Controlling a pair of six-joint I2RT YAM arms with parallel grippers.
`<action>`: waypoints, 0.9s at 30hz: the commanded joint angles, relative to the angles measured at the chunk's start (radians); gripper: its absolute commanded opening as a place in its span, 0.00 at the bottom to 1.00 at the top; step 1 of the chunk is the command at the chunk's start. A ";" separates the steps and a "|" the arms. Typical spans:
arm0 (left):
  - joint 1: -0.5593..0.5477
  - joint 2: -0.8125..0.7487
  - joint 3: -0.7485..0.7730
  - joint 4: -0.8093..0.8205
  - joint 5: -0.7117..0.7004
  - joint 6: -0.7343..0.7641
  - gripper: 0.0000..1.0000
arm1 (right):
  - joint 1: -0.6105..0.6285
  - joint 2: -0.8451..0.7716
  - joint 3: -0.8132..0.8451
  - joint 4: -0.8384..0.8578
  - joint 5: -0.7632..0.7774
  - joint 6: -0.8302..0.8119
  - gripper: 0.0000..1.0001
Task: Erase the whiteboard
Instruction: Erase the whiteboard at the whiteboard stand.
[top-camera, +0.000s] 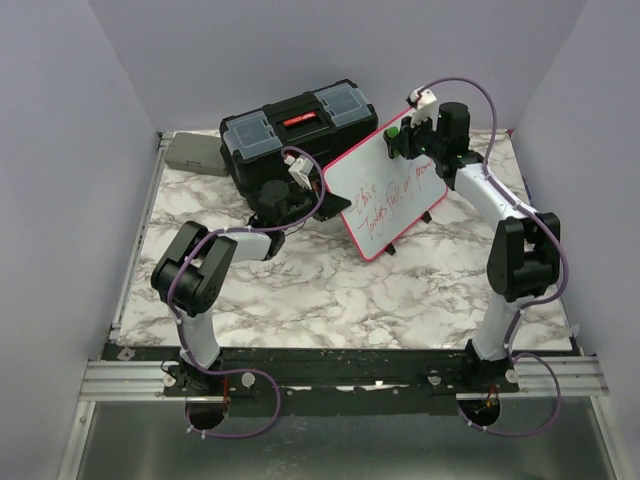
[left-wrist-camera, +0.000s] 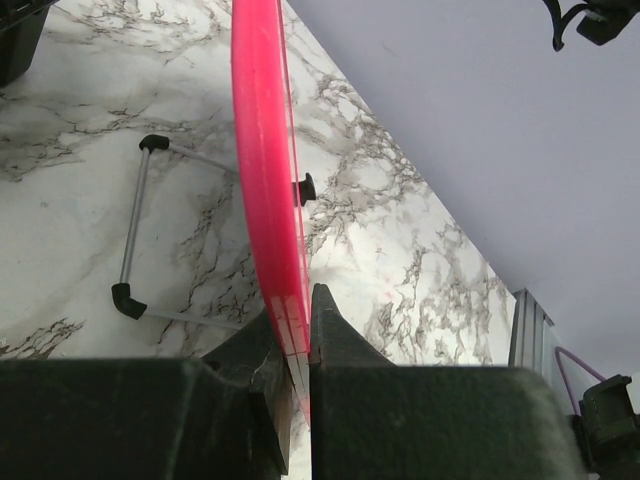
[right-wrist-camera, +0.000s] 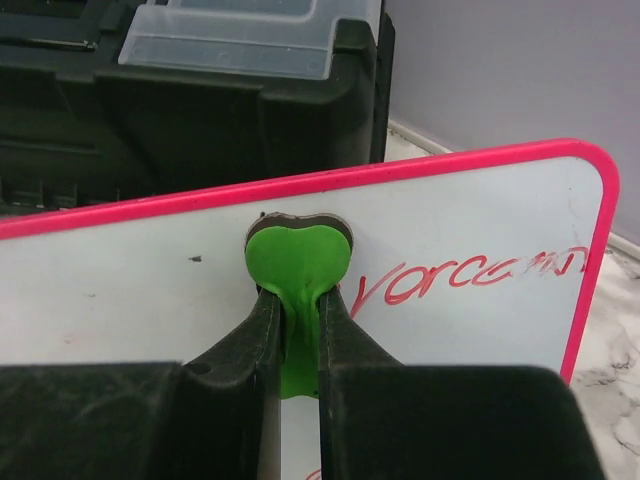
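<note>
The whiteboard (top-camera: 400, 195) stands tilted mid-table, pink-framed, with red handwriting (top-camera: 385, 200) across its face. My left gripper (top-camera: 312, 198) is shut on the board's left frame edge; in the left wrist view the pink frame (left-wrist-camera: 265, 150) runs edge-on between the fingers of that gripper (left-wrist-camera: 300, 335). My right gripper (top-camera: 400, 143) is shut on a green heart-shaped eraser (top-camera: 393, 131). In the right wrist view the eraser (right-wrist-camera: 298, 255) is pressed flat on the whiteboard (right-wrist-camera: 130, 280) near its top edge, left of the red writing (right-wrist-camera: 470, 275), with the gripper (right-wrist-camera: 298, 305) pinching its stem.
A black toolbox (top-camera: 295, 125) with clear lid compartments sits right behind the board, also seen in the right wrist view (right-wrist-camera: 200, 90). A grey case (top-camera: 195, 152) lies at the back left corner. The board's wire stand (left-wrist-camera: 130, 240) rests on the marble table (top-camera: 300, 290). Purple walls enclose three sides.
</note>
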 joint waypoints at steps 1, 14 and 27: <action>-0.041 0.020 0.013 -0.033 0.198 0.054 0.00 | -0.012 0.072 0.056 -0.017 0.072 0.046 0.01; -0.036 0.026 0.000 -0.007 0.203 0.050 0.00 | -0.041 0.014 -0.147 -0.085 -0.060 -0.057 0.01; -0.036 0.029 0.002 -0.005 0.205 0.043 0.00 | -0.038 0.017 -0.042 -0.030 -0.131 0.069 0.01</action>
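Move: The right hand holds the green eraser near the whiteboard's top rim, which is about 4 cm ahead, 2 cm left and 2 cm above. The lower red writing ("full of") it heads towards lies roughly 5 cm back, 3 cm right and 8 cm down; the upper red word is about 5 cm ahead, 4 cm right, level in height. From the left hand, "full of" lies some 6 cm ahead, 15 cm right and 4 cm lower. Down and back along the sloping board, drifting about 2 cm right, the right hand draws the gripped eraser some 5 cm lower towards the "full of" line, after first easing about 1 cm forward at the top rim. The eraser face stays against the board, passing left of the upper word, and the fingers keep their hold. The left hand stays still, clamping the board's left edge. ##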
